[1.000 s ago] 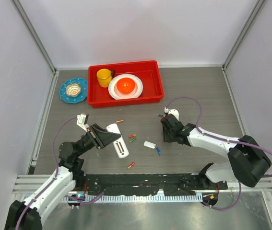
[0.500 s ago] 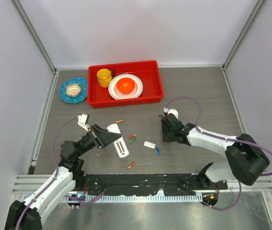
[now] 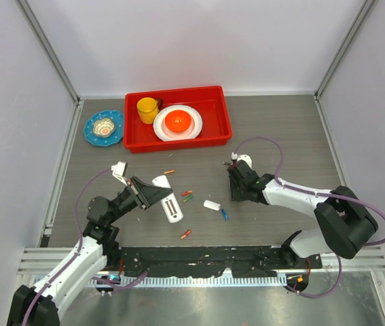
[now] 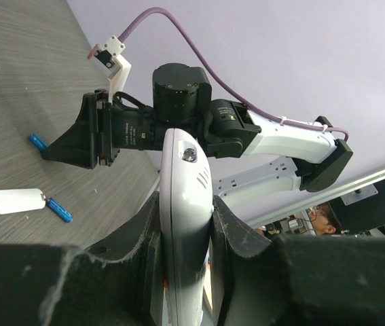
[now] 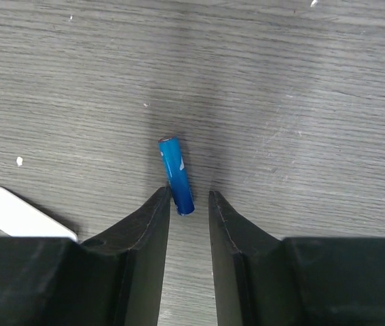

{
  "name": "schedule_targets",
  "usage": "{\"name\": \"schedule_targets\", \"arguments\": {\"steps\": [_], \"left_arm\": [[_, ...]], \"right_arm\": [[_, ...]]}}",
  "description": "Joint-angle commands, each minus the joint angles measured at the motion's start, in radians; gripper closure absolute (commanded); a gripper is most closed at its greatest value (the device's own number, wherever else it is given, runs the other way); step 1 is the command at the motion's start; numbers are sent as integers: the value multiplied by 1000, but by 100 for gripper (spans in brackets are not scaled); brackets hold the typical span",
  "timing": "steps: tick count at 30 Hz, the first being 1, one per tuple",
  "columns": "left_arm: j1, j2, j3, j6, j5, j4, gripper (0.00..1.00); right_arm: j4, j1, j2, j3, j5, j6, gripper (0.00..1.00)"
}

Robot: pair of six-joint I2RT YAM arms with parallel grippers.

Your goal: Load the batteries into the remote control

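Note:
My left gripper (image 4: 185, 224) is shut on the white remote control (image 4: 184, 197), held on edge above the table; it also shows in the top view (image 3: 168, 202). My right gripper (image 5: 190, 198) is open and low over the table, and the near end of a blue battery (image 5: 176, 175) lies between its fingertips, close to the left finger (image 5: 153, 224). The left wrist view shows that battery (image 4: 37, 142) at the right gripper's tip. Another blue battery (image 3: 224, 214) lies by the white back cover (image 3: 212, 204). Loose orange (image 3: 169, 172), red (image 3: 187, 193), green (image 3: 188, 198) and red (image 3: 186, 234) batteries lie on the table.
A red tray (image 3: 223, 115) at the back holds a yellow cup (image 3: 147, 109) and a white plate (image 3: 193, 129) with an orange bowl. A blue dish (image 3: 104, 128) stands left of it. A small dark bit (image 3: 227, 164) lies by the right arm.
The left arm has shifted very slightly with the remote still in its grip. The right gripper stays over the blue battery.

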Motion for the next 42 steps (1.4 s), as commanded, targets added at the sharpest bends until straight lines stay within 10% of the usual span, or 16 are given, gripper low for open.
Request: {"name": "schedule_targets", "arguments": {"steps": [1, 10, 24, 38, 42], "left_arm": [[3, -13, 3, 16, -9, 10, 100], [3, -11, -3, 18, -29, -16, 100], [3, -11, -19, 15, -47, -28, 100], [3, 46, -28, 42, -91, -16, 100], [2, 92, -23, 41, -81, 18, 100]], "right_arm": [[34, -7, 24, 38, -9, -17, 68], [40, -9, 50, 35, -17, 84, 97], [127, -9, -15, 29, -161, 232, 99], [860, 20, -734, -537, -161, -115, 99], [914, 45, -691, -516, -254, -145, 99]]}}
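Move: The upper blue battery lies almost under the right hand's open fingers, about 1 cm ahead, 1 cm to the left and 1 cm below. From that battery, the white cover is some 8 cm left and 5 cm back, the other blue battery 3 cm left and 9 cm back, and the dark battery roughly 11 cm ahead and 2 cm left. For the left hand, which holds the remote, that first battery is about 8 cm ahead, 22 cm right and 20 cm below. Forward and left by barely 1 cm, the right hand shuts its fingers on the blue battery, then slides low a further 4 cm left and lifts about 10 cm, drawing back a little. As it rises, the wrist swings the fingers some 50 degrees, from steeply down to nearly level, forward-left. The left hand keeps its grip on the remote, sinking about 3.5 cm and easing forward. ##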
